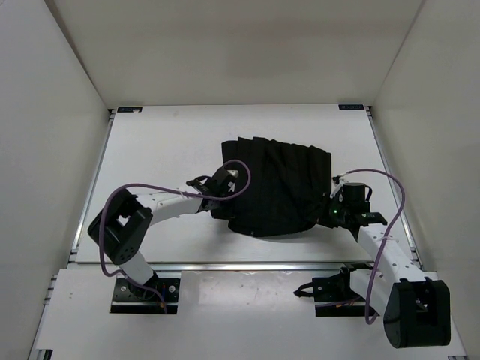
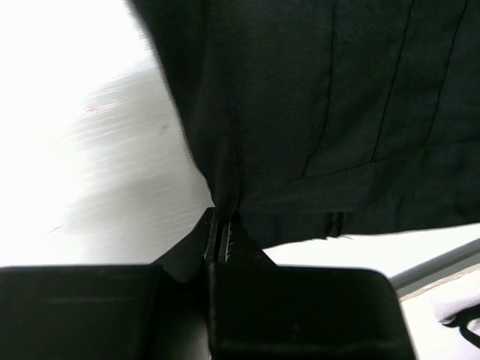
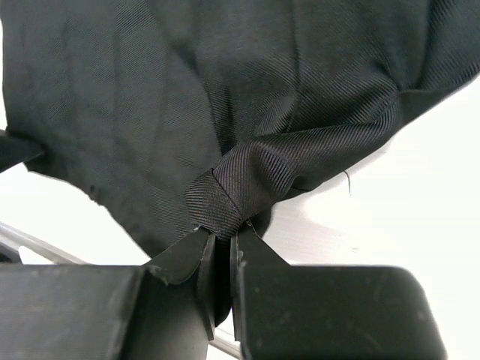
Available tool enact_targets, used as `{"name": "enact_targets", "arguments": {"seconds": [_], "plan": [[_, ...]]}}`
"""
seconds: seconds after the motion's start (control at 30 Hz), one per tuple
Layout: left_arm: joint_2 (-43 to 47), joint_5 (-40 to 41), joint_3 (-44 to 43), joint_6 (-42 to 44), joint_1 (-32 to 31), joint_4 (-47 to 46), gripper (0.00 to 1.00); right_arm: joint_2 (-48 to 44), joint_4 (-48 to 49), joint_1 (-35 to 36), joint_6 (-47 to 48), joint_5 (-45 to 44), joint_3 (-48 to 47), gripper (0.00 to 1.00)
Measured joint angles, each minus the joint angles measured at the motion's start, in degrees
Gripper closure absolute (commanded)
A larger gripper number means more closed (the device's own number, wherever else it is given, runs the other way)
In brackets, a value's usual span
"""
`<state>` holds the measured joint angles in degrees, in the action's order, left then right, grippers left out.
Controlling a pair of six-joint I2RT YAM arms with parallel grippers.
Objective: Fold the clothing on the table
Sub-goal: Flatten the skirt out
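Observation:
The clothing, a black pleated skirt, lies bunched in the middle of the white table. My left gripper is at its left edge, shut on a thin fold of the cloth, which runs up from between the jaws. At the skirt's right edge, my right gripper is shut on a gathered wad of the ribbed fabric. Its fingertips pinch that wad just above the table surface.
White walls close in the table on the left, back and right. An aluminium rail runs along the near edge, by the two arm bases. Purple cables loop over both arms.

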<state>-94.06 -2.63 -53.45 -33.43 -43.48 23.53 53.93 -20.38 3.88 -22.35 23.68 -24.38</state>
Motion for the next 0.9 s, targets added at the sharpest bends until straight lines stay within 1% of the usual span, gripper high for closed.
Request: {"name": "enact_targets", "arguments": {"seconds": [0.13,0.2,0.23,0.3,0.33,0.37,0.4,0.43,0.47,0.53,0.67,0.7,0.9], "plan": [[3.6,-1.7,4.0,-1.1,3.4,-1.3,1.00,0.3,-0.7,-4.2,0.6,0.4,-0.2,1.00],[6.5,-3.2,5.6,-1.6,5.2,-1.7,1.00,0.9,-0.8,-4.9,0.9,1.8,-0.6,1.00],[8.0,-3.7,5.9,-1.6,5.7,-1.7,1.00,1.3,-0.7,-4.9,1.0,2.4,-0.8,0.98],[10.5,-4.3,6.2,-1.8,6.5,-1.6,1.00,2.4,-0.4,-4.5,1.2,3.0,-1.0,0.92],[11.4,-4.4,6.2,-1.8,6.7,-1.5,1.00,3.0,-0.4,-4.3,1.2,3.2,-1.1,0.84],[12.2,-4.5,6.3,-1.8,7.0,-1.4,1.00,3.7,-0.4,-4.1,1.2,3.5,-1.2,0.70],[12.8,-4.5,6.6,-1.8,7.1,-1.3,1.00,4.3,-0.5,-3.7,1.2,3.4,-1.3,0.63],[13.4,-4.4,7.1,-1.8,7.3,-1.1,1.00,4.9,-0.6,-3.3,1.4,3.5,-1.3,0.48],[13.8,-4.4,7.7,-1.9,7.4,-0.7,1.00,5.4,-0.9,-3.0,1.5,3.7,-1.3,0.39],[14.6,-4.2,8.9,-2.1,7.3,0.5,1.00,5.7,-1.4,-2.6,1.9,3.8,-1.3,0.28],[15.1,-4.2,10.0,-2.4,6.6,3.2,1.00,4.9,-3.8,-2.8,2.4,3.8,-2.8,0.27],[15.2,-4.2,10.0,-2.5,6.4,3.7,1.00,4.3,-4.5,-2.9,2.4,3.7,-3.5,0.26],[19.1,-4.0,12.0,-2.7,6.0,5.6,1.00,1.1,-7.7,-6.8,3.0,3.8,-9.8,0.26]]}}
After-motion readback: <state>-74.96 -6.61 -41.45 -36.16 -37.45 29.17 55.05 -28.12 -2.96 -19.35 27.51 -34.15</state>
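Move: Each hand already pinches a near corner of the skirt. The left hand is taking its corner to bare table about 5 cm to its left and 3 cm back, just below it; the skirt's far-left corner lies about 25 cm straight ahead, and the skirt's middle some 10 cm ahead and 18 cm to the right. Under the right hand the table is about 4 cm down; from that hand, the far-right corner is about 23 cm ahead and 3 cm right. Leftward, keeping its pinch on the near-left corner, the left hand draws the skirt some 5 cm, rising over the first half, then sinking partway and easing back about 3 cm. The right hand first gives slightly right with its corner, dips a little, opens wide to let go, then climbs about 5 cm, drifting forward and right off the cloth. ##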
